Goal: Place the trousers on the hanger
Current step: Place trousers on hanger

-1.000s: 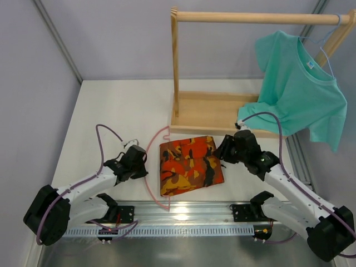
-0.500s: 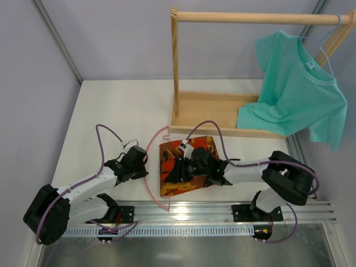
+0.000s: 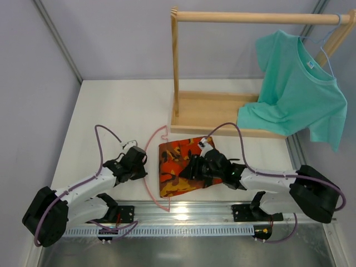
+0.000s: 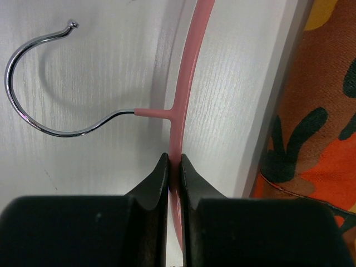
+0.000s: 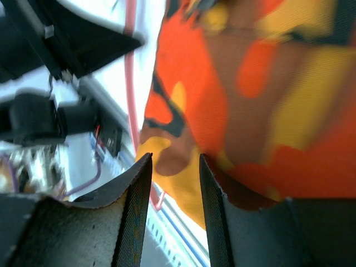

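The camouflage trousers lie folded on the white table, near the front middle. The pink hanger lies flat, its frame curving along their left edge, with its silver hook pointing left. My left gripper is shut on the hanger's thin pink frame, just below the hook's stem. My right gripper reaches in from the right over the trousers. Its jaws stand apart close above the cloth, with orange and yellow print showing between the fingers. The hanger shows beyond the cloth's edge.
A wooden clothes rack stands behind the trousers. A teal T-shirt hangs from its rail on a light-blue hanger at the right. A metal rail runs along the near table edge. Grey walls close the left and back.
My right arm swung in from the right of the trousers to lie across them, then drew back slightly. The left arm and hanger have barely moved.
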Action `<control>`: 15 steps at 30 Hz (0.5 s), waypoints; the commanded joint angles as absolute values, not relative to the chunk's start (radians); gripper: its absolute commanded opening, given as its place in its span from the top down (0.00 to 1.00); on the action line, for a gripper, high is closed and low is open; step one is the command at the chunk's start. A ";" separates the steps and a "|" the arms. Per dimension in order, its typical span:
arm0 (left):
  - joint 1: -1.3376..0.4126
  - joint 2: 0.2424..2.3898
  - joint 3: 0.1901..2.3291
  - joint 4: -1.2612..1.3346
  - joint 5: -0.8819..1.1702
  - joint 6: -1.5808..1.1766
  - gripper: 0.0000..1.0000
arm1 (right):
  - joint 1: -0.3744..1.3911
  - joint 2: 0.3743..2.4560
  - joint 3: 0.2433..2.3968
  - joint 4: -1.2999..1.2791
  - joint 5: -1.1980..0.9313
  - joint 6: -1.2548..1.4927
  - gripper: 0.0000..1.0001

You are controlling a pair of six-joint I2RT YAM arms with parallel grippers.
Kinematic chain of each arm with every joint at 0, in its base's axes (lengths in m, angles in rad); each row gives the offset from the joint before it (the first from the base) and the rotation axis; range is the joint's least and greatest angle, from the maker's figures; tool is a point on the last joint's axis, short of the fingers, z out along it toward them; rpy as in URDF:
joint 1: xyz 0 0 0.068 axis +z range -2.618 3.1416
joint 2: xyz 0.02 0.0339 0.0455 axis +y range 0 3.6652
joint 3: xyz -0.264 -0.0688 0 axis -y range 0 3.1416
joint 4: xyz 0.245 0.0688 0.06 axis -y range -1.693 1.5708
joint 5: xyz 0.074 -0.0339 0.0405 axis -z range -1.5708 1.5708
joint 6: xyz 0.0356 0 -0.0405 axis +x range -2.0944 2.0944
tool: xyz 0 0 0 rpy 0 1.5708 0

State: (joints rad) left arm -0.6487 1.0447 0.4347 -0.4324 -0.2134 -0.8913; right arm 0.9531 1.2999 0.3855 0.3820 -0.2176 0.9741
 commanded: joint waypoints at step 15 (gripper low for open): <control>-0.649 1.026 0.477 -0.471 -0.261 -0.896 1.00 | 0.796 1.055 0.437 -0.606 0.492 1.282 0.57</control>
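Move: The folded trousers' right edge, where the right hand goes, lies about 15 cm to its right, 3 cm ahead and 5 cm lower; their middle is almost under that hand, 1 cm to its right and 2 cm ahead. Loose black straps lie about 20 cm right and 6 cm ahead; the pink hanger's gripped side is 18 cm left and 1 cm ahead. From the left hand, that right edge lies 32 cm right, 2 cm ahead, about level. Across the trousers from above their middle to their right edge, the right hand sweeps quickly some 16 cm to the right and about 5 cm forward, rising a touch before sinking close to the edge. It turns roughly 45 degrees clockwise so that the fingers swing from left towards forward and steeper down, staying half open. The left hand stays in place and keeps its pinch on the pink hanger. ##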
